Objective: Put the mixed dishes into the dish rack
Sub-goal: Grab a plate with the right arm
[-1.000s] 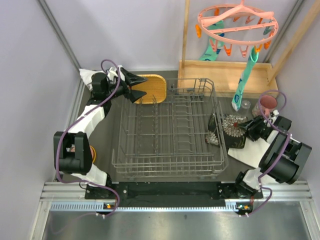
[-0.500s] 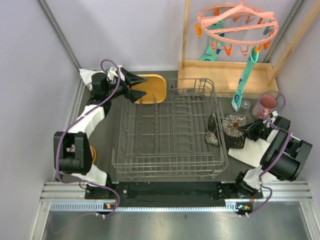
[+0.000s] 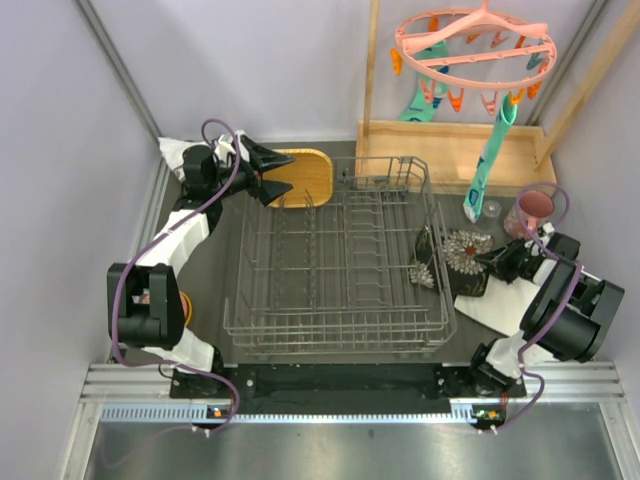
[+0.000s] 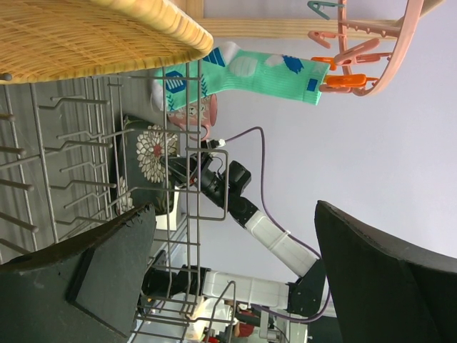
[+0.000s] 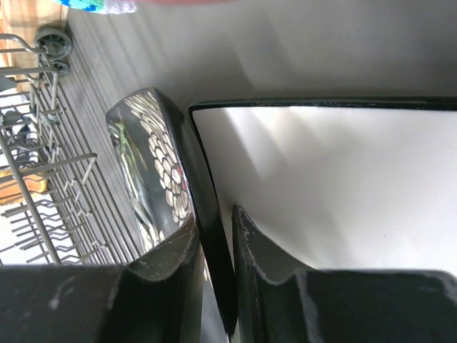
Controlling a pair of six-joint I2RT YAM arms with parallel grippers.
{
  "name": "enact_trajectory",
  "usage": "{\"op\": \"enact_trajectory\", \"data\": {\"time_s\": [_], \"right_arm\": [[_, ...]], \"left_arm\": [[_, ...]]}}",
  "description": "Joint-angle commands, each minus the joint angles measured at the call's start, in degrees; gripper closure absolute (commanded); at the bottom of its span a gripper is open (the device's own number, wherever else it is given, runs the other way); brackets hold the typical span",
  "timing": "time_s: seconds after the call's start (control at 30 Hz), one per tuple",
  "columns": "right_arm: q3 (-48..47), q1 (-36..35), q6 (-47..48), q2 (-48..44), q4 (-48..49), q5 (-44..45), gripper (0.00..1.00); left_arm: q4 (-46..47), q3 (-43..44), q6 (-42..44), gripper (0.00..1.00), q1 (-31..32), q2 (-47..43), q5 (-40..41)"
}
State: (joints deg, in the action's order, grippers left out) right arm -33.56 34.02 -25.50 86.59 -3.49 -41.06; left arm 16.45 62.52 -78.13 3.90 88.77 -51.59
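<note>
The grey wire dish rack fills the table's middle and holds the yellow plate. The yellow wooden plate stands in its far left corner. My left gripper is open at that plate's left edge; in the left wrist view the plate is at the top left, outside the jaws. My right gripper is shut on the rim of the black floral plate, which is tilted up beside the rack's right side. The right wrist view shows the fingers pinching that rim.
The pink cup and small clear glass stand behind my right gripper. The white board lies under the floral plate. A wooden tray is at the back, with the pink peg hanger and teal socks above it.
My right gripper has closed on the floral plate's rim. The left arm has not moved.
</note>
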Motion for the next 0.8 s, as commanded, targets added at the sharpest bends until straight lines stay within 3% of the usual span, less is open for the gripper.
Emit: {"op": "enact_trajectory", "data": {"time_s": [0.0, 0.33, 0.77], "right_arm": [[0.4, -0.9, 1.5, -1.4, -6.5, 6.4, 1.00], [-7.7, -0.9, -0.9, -14.8, -12.8, 5.5, 1.00], [-12.3, -0.9, -3.7, -21.5, -13.6, 2.7, 1.00]], "left_arm": [[1.3, 0.6, 0.3, 0.04, -0.2, -2.7, -0.5], [0.4, 1.5, 0.6, 0.04, -0.4, -2.7, -0.6], [-1.0, 2.2, 1.4, 0.04, -0.8, -3.1, -0.8]]}}
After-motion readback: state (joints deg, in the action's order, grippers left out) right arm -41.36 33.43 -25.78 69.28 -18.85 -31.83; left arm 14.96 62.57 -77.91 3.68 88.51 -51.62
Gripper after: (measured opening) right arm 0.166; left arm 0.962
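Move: The right fingers are already shut on the right-hand edge of the dark flowered plate. The dish rack's middle lies about 34 cm to this hand's left, level with it in reach and 2 cm higher. The white plate sits some 9 cm back and 4 cm right, 4 cm lower; the pink mug is 12 cm ahead and 12 cm right, the glass 11 cm ahead and 1 cm right. From the left hand the rack's middle lies roughly 10 cm back, 16 cm right and 23 cm down. Keep the right fingers pinched on the dark plate's edge and lift it almost straight up, about 8 cm, away from the white plate. Let the hand drift some 2 cm to the right as it rises, and roll the wrist around 10 degrees so that its left side dips. Don't open the fingers. ##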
